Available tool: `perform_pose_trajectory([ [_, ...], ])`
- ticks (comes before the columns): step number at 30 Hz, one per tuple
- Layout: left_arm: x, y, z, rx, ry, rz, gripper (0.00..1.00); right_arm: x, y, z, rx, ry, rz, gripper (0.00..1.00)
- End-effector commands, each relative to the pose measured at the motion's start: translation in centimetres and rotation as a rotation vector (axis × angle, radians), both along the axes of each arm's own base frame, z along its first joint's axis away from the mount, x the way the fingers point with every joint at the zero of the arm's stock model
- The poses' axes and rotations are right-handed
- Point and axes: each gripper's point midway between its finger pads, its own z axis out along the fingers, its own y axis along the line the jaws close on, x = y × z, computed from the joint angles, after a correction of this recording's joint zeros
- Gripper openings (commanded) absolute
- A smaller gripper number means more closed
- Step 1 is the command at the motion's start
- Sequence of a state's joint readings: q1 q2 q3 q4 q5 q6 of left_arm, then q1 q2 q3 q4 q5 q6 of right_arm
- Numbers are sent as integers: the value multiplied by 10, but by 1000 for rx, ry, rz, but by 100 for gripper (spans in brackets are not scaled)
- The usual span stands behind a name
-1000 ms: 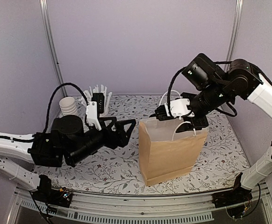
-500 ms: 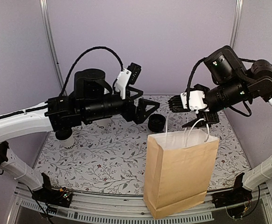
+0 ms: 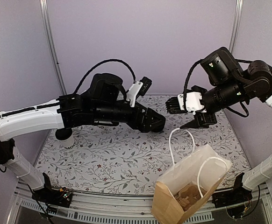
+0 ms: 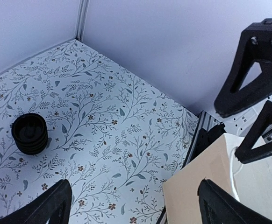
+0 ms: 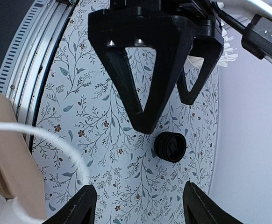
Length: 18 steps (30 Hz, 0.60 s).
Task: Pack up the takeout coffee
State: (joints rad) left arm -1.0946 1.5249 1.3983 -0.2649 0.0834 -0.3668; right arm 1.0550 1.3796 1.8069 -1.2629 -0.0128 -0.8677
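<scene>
The takeout coffee [image 3: 67, 141], a white cup with dark print and a black lid, stands at the left of the table, partly hidden under my left arm. The brown paper bag [image 3: 192, 189] is tipped over at the front right edge with its mouth open upward and one white handle caught on my right gripper; it also shows in the left wrist view [image 4: 215, 186] and the right wrist view [image 5: 5, 158]. My left gripper [image 3: 155, 123] [image 4: 136, 210] is open and empty above mid-table. My right gripper [image 3: 185, 114] [image 5: 138, 210] is open and empty, above and behind the bag.
A stack of black lids [image 4: 29, 134] [image 5: 171, 146] sits on the floral table cover near the back, below my left gripper. The metal front rail [image 3: 126, 205] runs under the bag. Purple walls close in the back and sides.
The bag, upright before, has toppled toward the front right edge and has one handle caught on my right gripper. My left arm has swung right over the lid stack.
</scene>
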Motion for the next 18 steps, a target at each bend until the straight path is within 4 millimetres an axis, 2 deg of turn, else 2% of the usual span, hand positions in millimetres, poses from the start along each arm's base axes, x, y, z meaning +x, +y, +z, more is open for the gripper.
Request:
perform_pose_trajectory([
  [1,-20,9,7,-83,149,-35,96,-2,5,-1,12,13,8,66],
  [5,-56,1,15,-163,196,-194,96,-2,6,-2,8,12,8,66],
  [6,-71,-4,18,-174,187,-249,96,-1,6,-2,8,14,7,66],
  [11,-115,-22,24,-159,141,-358,96,2,4,-2,6,1,-9,66],
  [15,-114,-38,-2,-19,167,-275,95,17,-5,2,11,-32,-62,66],
  [18,-118,-49,-17,26,208,-281,92,33,-17,0,15,-40,-106,66],
])
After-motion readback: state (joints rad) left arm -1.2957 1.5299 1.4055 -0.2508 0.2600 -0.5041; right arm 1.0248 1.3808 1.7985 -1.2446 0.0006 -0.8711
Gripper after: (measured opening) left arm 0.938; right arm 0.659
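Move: The bag's nearer handle is about 9 cm back, 9 cm right and some 8 cm below the open left hand; the bag itself is about 22 cm back, 13 cm right and 16 below. The right hand's fingers hover some 13 cm to the left hand's right, 4 cm back. From the right hand the handle is about 6 cm back, 4 cm left and 11 cm below. Left hand sweeps back about 12 cm and slightly right to the bag's handle, turning clockwise some 20 degrees, open. ##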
